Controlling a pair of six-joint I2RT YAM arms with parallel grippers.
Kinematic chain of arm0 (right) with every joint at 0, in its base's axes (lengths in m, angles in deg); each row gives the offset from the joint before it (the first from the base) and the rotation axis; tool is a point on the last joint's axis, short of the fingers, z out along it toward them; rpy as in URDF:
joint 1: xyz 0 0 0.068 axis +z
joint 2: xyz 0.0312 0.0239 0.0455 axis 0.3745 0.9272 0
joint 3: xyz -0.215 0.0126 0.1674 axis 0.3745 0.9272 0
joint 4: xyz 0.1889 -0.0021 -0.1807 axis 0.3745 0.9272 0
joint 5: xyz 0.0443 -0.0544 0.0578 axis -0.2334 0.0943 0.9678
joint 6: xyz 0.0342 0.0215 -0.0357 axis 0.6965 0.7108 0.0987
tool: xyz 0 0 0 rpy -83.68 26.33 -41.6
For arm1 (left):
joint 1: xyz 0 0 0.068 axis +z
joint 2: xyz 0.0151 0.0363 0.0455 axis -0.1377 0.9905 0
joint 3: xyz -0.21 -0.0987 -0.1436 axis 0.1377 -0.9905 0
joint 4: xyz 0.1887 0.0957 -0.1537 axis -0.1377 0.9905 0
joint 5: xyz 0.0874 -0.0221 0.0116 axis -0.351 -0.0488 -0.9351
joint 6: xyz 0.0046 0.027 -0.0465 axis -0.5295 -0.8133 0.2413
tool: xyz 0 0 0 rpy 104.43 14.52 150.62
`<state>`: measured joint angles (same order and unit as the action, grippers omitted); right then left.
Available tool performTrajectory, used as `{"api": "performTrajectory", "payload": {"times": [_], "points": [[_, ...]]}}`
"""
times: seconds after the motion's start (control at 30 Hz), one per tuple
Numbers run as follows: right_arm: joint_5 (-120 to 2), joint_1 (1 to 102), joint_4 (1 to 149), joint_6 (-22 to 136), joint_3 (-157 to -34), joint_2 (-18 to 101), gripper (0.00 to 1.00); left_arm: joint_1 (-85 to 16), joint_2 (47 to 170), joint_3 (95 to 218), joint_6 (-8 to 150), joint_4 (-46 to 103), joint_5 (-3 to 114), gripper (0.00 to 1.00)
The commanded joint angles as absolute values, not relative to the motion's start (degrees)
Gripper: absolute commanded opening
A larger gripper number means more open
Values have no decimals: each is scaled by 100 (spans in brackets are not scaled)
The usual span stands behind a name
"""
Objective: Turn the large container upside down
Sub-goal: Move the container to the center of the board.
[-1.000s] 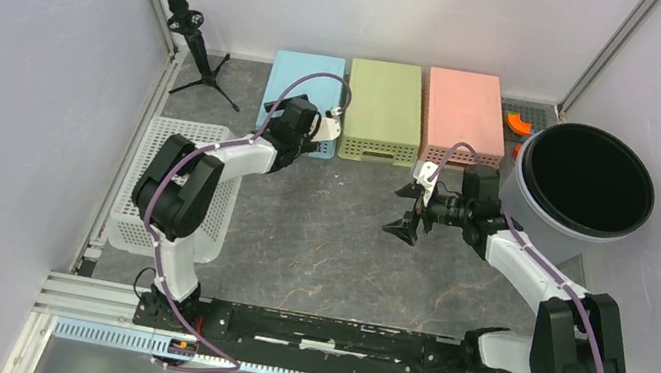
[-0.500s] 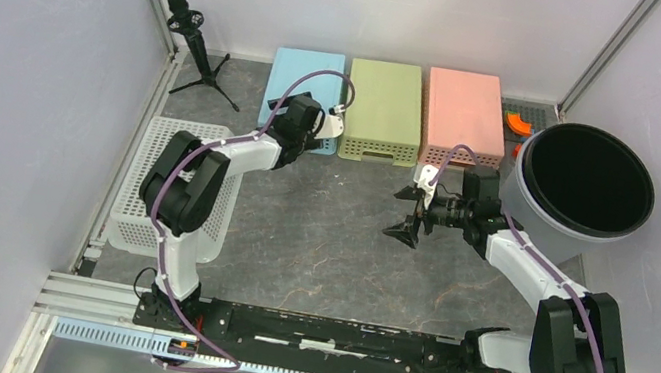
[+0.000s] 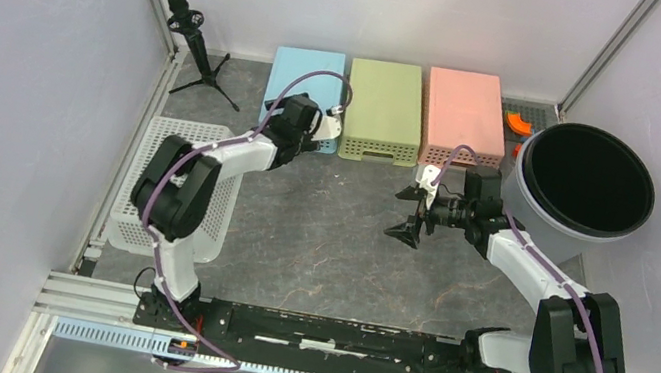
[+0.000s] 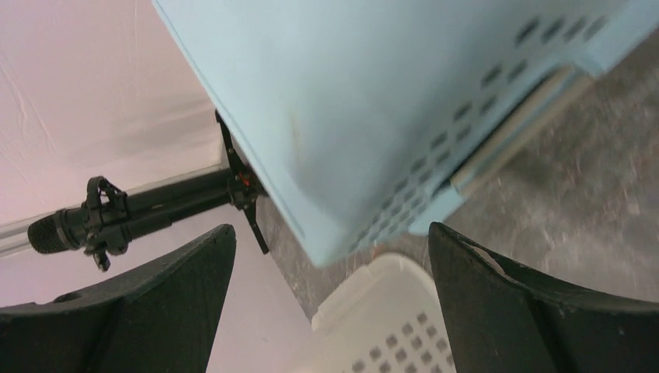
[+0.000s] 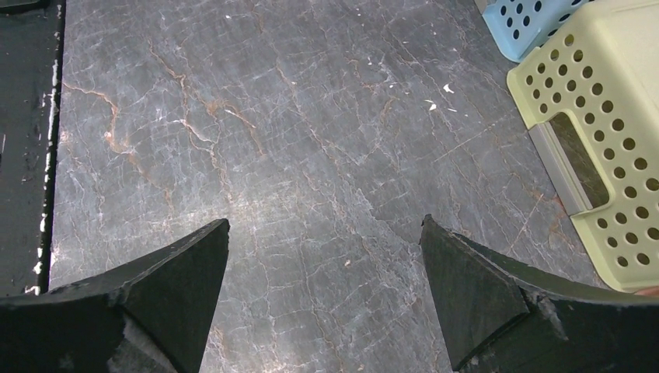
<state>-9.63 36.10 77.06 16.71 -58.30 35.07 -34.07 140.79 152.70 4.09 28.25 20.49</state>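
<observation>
The white perforated basket (image 3: 167, 182), the largest crate, lies overturned on the left of the table; its corner shows in the left wrist view (image 4: 381, 326). A big round grey tub (image 3: 587, 181) with a dark inside stands upright at the right. My left gripper (image 3: 276, 106) is open and empty, hovering at the near left corner of the overturned blue basket (image 3: 304, 81), above the gap between it and the white basket; between its fingers (image 4: 330, 256) both baskets show. My right gripper (image 3: 406, 211) is open and empty over bare floor mid-table (image 5: 325, 233).
Overturned blue (image 4: 373, 101), green (image 3: 383, 109) and pink (image 3: 463, 115) baskets stand in a row at the back. A microphone on a tripod (image 3: 197, 41) stands back left, also in the left wrist view (image 4: 116, 214). An orange object (image 3: 519, 124) lies behind the tub. The green basket's corner shows (image 5: 598, 132).
My left gripper is still at the blue basket's corner. The right arm has barely moved. Both stay open.
</observation>
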Motion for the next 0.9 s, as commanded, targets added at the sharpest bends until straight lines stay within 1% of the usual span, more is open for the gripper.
{"api": "performTrajectory", "payload": {"times": [0.0, 0.1, 0.23, 0.3, 0.4, 0.5, 0.63, 0.73, 0.8, 0.87], "points": [[-664, 3576, 7708, 1652, -6058, 3337, 98, -3395, 12912, 15000, 816, 3494, 2383, 100], [-511, 3573, 7774, 1517, -6050, 3214, 98, -3394, 12097, 14787, 1287, 4320, 3030, 100], [-399, 3583, 8503, 638, -6249, 2987, 98, -3385, 10683, 14382, 1994, 5460, 4432, 100], [-501, 3580, 8642, 646, -6381, 2812, 98, -3385, 9901, 14021, 2187, 5818, 5115, 100], [-963, 3592, 8942, 646, -6727, 2426, 98, -3393, 8631, 13403, 2302, 6222, 5812, 100], [-1923, 3583, 9489, 847, -7427, 2091, 98, -3380, 7464, 12977, 2222, 6722, 6217, 100], [-3421, 3584, 10648, 834, -8640, 1666, 98, -3257, 6776, 12994, 2062, 7799, 6791, 100], [-4687, 3574, 10541, 1409, -8928, 1029, 98, -2981, 6151, 12681, 2006, 7888, 7137, 100], [-5346, 3571, 10421, 1479, -8951, 534, 98, -2838, 5837, 12477, 2027, 7889, 7383, 100], [-5945, 3582, 10563, 1442, -9158, 314, 98, -2756, 5632, 12289, 2091, 7868, 7632, 100]]}}
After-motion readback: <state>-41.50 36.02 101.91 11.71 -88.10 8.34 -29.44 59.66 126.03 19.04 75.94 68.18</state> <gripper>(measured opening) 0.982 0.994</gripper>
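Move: The large grey container's middle is about 29 cm right of the right hand and 8 cm ahead, about level with it; from it the coral basket sits 26 cm ahead and 10 cm right, the small orange-piece tray 27 cm ahead and 25 cm right. From the left hand the container lies some 59 cm right and 13 cm back, the blue basket 6 cm ahead and 5 cm right, the white basket 22 cm back and 18 cm left. Draw the open left gripper about 30 cm straight back, away from the blue basket and towards the white basket, lifting it early, while rolling its left side down and turning it clockwise. After a slow start, sweep the open right gripper up some 26 cm and rightward towards the grey container's rim, rolling its front side up and turning it clockwise. ##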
